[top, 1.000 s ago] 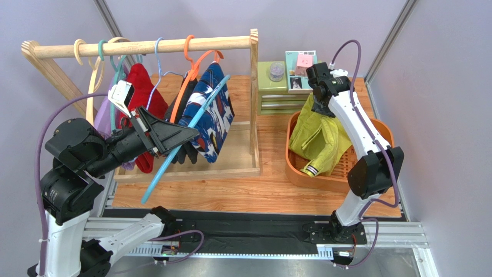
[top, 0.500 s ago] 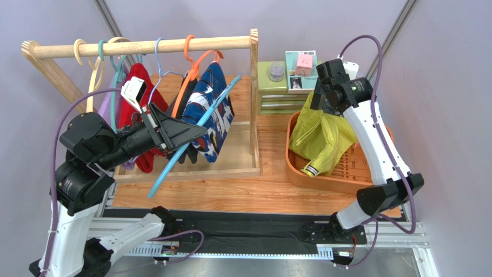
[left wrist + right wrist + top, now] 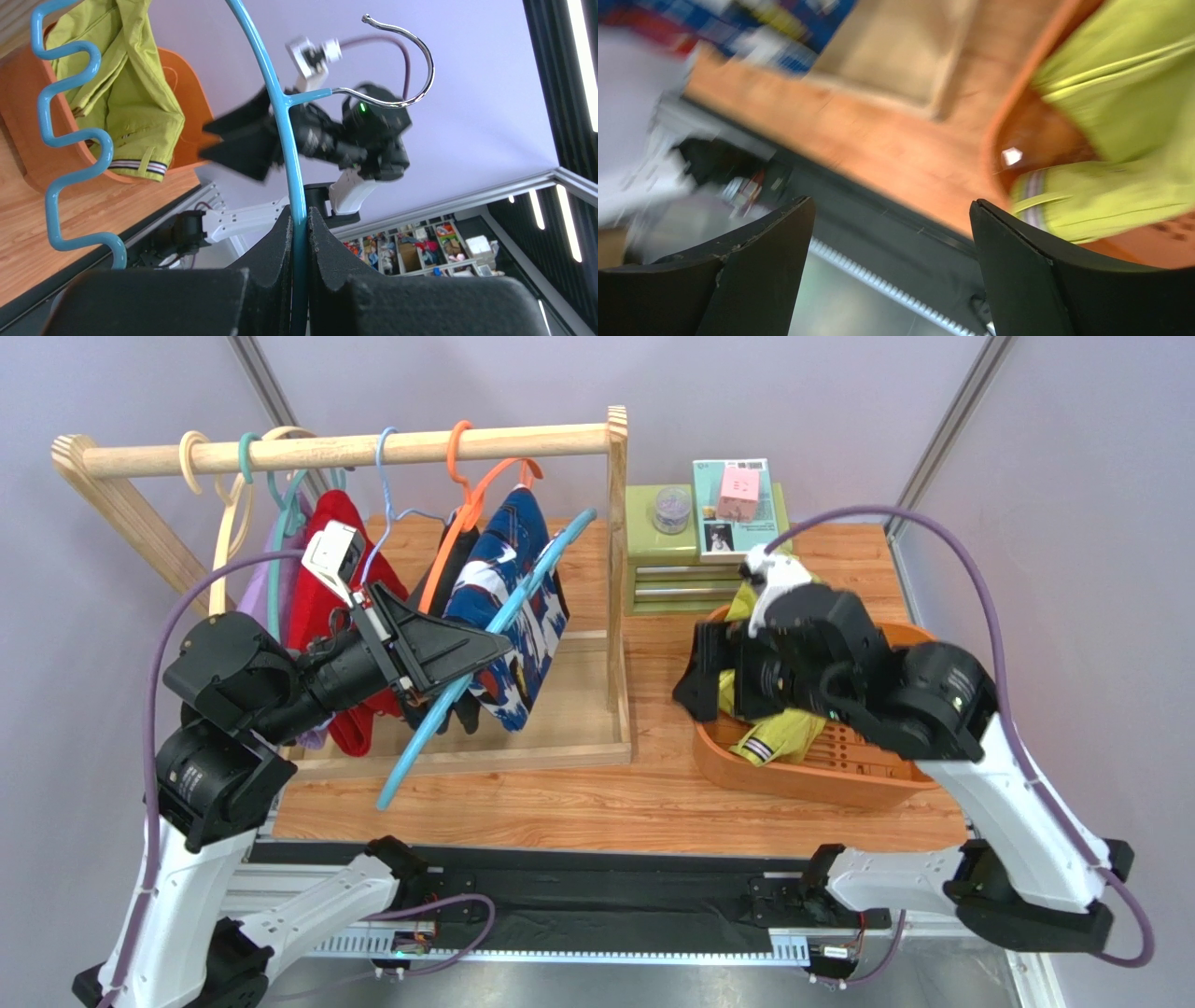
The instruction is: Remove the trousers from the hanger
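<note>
The yellow-green trousers (image 3: 769,739) lie in the orange basket (image 3: 842,781), mostly hidden by my right arm; their striped cuff shows in the left wrist view (image 3: 119,91) and right wrist view (image 3: 1116,140). The navy printed trousers (image 3: 522,616) hang on an orange hanger (image 3: 470,483) on the rack. My left gripper (image 3: 494,647) is shut on a bare blue hanger (image 3: 484,651), held slanted in front of the rack; its rod runs between the fingers (image 3: 300,231). My right gripper (image 3: 699,686) is open and empty (image 3: 892,238) over the basket's left rim.
A wooden rack (image 3: 351,448) also carries a red garment (image 3: 344,560), a black garment (image 3: 442,588) and several other hangers. Its wooden base (image 3: 575,735) lies beneath. Stacked green boxes (image 3: 666,546) stand behind the basket. Pale lavender walls close in on both sides.
My right gripper opened and let go of the yellow-green trousers, which settled into the basket. That arm swung up and forward-left. My left arm shifted the blue hanger slightly.
</note>
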{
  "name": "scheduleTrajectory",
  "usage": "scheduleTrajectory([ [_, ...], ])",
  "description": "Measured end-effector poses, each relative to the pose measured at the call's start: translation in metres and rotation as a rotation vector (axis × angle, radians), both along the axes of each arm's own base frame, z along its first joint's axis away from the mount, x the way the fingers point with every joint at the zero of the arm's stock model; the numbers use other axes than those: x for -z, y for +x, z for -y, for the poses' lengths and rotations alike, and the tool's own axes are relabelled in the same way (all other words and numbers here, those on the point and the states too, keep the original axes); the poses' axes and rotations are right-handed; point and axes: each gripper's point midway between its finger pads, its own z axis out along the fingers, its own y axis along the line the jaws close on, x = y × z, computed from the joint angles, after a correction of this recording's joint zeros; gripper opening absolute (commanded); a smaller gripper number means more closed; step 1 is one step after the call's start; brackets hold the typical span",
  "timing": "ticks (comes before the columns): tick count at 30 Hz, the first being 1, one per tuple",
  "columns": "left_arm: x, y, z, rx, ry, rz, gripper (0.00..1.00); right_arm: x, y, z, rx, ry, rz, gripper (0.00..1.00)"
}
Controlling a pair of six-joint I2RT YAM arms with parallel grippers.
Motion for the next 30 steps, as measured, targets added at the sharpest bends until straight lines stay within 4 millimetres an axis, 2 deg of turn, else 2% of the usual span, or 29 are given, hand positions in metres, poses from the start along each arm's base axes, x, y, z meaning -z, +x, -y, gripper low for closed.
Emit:
scheduleTrajectory([
  [2,0.003,0.002,0.001,-0.005,-0.013,-0.014,0.00,-0.001,-0.040,-0.021,-0.142,0.055,-0.027,0.87],
  [5,0.009,0.006,0.000,-0.023,-0.039,-0.045,0.00,-0.006,-0.086,-0.050,-0.318,0.128,-0.028,0.87],
  [8,0.014,0.011,0.000,-0.039,-0.070,-0.083,0.00,-0.022,-0.124,-0.091,-0.480,0.214,0.002,0.87],
  [9,0.015,0.012,0.001,-0.043,-0.080,-0.094,0.00,-0.030,-0.131,-0.104,-0.511,0.241,0.017,0.86],
  [12,0.012,0.014,0.000,-0.054,-0.108,-0.114,0.00,-0.050,-0.139,-0.149,-0.559,0.291,0.056,0.81],
  [14,0.010,0.015,-0.002,-0.063,-0.131,-0.119,0.00,-0.059,-0.137,-0.177,-0.574,0.299,0.083,0.78],
  [18,0.011,0.014,-0.010,-0.100,-0.190,-0.144,0.00,-0.061,-0.130,-0.220,-0.603,0.282,0.138,0.71],
  [21,0.009,0.010,-0.020,-0.135,-0.223,-0.137,0.00,-0.061,-0.126,-0.238,-0.619,0.267,0.176,0.65],
  [23,0.002,0.006,-0.027,-0.150,-0.250,-0.118,0.00,-0.068,-0.124,-0.247,-0.624,0.278,0.204,0.61],
  [30,-0.004,0.002,-0.031,-0.147,-0.289,-0.106,0.00,-0.096,-0.127,-0.258,-0.656,0.365,0.256,0.54],
])
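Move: The light-blue hanger, empty and held in the left fingers, has its middle about 22 cm to the right hand's left, level with it fore and aft, some 12 cm higher. Beyond it, about 8 cm ahead and 21 cm left of the right hand, hang the patterned trousers; the yellow trousers lie in the orange basket, about 12 cm ahead, 16 cm right and well below. From the left hand the hanger's middle is roughly 4 cm ahead, 3 cm right, 4 cm lower. The light-blue hanger stays pinched in the left fingers, which dip slightly forward, then bring it back and about 3 cm left, rolling some 15 degrees with the hand's left side dropping. The right hand leaves the basket, sweeping back and left, then on left and up, about 26 cm left overall, turning counter-clockwise and partly closing its fingers as it comes close beneath the left gripper, by the hanger's near, wavy lower bar. ##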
